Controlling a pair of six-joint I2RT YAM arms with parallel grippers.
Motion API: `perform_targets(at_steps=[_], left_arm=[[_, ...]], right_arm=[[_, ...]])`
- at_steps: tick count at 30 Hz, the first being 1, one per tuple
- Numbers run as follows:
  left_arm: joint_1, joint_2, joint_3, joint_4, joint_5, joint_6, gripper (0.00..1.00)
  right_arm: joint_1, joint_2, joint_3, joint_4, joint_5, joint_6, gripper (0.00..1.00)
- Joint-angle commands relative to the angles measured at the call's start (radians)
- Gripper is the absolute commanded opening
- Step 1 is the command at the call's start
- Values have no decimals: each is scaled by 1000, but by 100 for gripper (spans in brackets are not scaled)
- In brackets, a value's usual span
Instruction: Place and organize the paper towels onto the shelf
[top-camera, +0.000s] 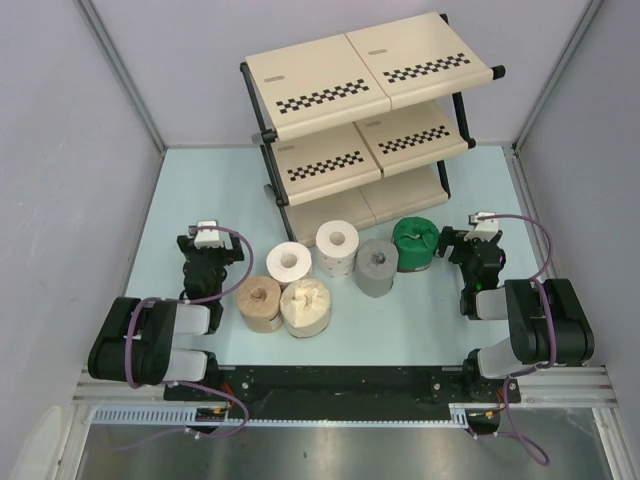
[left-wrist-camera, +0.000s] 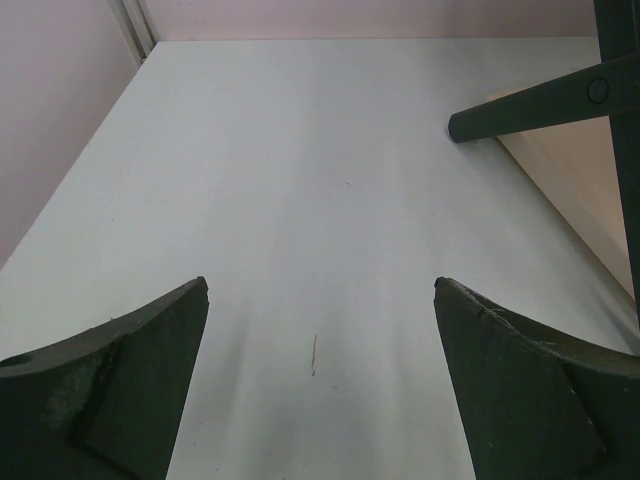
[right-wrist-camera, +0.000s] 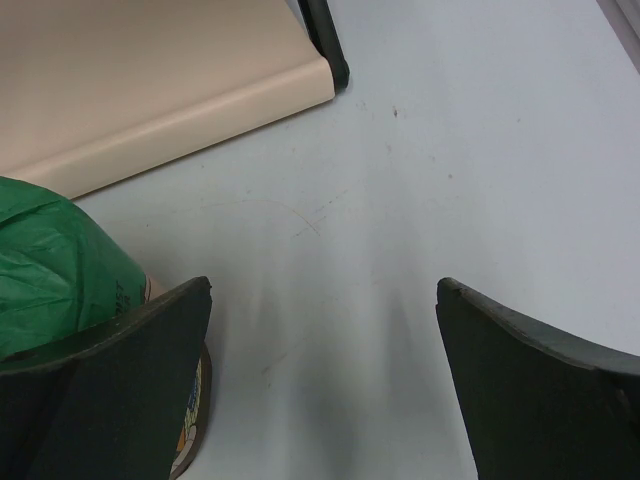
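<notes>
The shelf (top-camera: 370, 100) stands at the back of the table, and all three tiers show no rolls on them. Six paper towels stand grouped in front of it: two white (top-camera: 288, 262) (top-camera: 337, 245), grey (top-camera: 377, 265), green (top-camera: 415, 243), tan-brown (top-camera: 259, 300) and cream (top-camera: 306, 305). My left gripper (top-camera: 210, 245) is open and empty, left of the white and tan-brown rolls; in the left wrist view (left-wrist-camera: 321, 282) only bare table lies between its fingers. My right gripper (top-camera: 472, 240) is open and empty just right of the green roll (right-wrist-camera: 50, 270), which sits beside its left finger (right-wrist-camera: 120, 370).
The shelf's black frame bar (left-wrist-camera: 540, 105) and bottom panel (left-wrist-camera: 580, 190) are ahead and to the right of the left gripper. The bottom panel (right-wrist-camera: 150, 80) and a black foot (right-wrist-camera: 325, 40) lie ahead of the right gripper. Walls enclose the table on the left, right and back.
</notes>
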Motion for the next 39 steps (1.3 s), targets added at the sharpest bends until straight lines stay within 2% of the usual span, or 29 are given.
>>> perform_targets(at_steps=[1, 15, 17, 18, 22, 24, 27, 29, 32, 33, 36, 39], left_arm=[[4, -15, 12, 37, 21, -5, 100], [4, -13, 12, 37, 21, -5, 100], [4, -13, 12, 37, 21, -5, 100], [4, -13, 12, 39, 21, -5, 100], [4, -15, 12, 37, 21, -5, 100], [4, -13, 12, 37, 21, -7, 100], [4, -13, 12, 37, 21, -7, 100], [4, -15, 12, 37, 21, -5, 100], [4, -15, 12, 37, 21, -7, 100], [6, -15, 11, 37, 21, -5, 100], [4, -15, 12, 37, 21, -5, 100], [6, -13, 12, 37, 21, -8, 100]], right_arm=[[-3, 1, 22, 31, -2, -2, 100], [-6, 3, 27, 26, -8, 10, 100], [-4, -39, 27, 8, 42, 16, 100], [0, -81, 34, -33, 76, 28, 100], [11, -279, 122, -392, 289, 138, 100], [14, -388, 166, -527, 301, 189, 100], [52, -529, 180, -586, 278, 183, 100], [110, -606, 183, -598, 317, 172, 100], [135, -648, 273, -776, 354, 270, 100], [137, -636, 370, -924, 320, 300, 100], [163, -591, 493, -1136, 260, 308, 100], [221, -600, 568, -1209, 336, 291, 100]])
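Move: From the right hand the green-wrapped roll stands about 12 cm to the left and 3 cm back, its middle some 3 cm lower. The grey roll is about 21 cm left and 8 cm back. The shelf's lower right corner lies some 10 cm ahead and 3 cm left. From the left hand the green-wrapped roll is about 48 cm right and 2 cm back. The open right hand rises about 19 cm beside the green-wrapped roll, easing back slightly and rolling its left side up. ##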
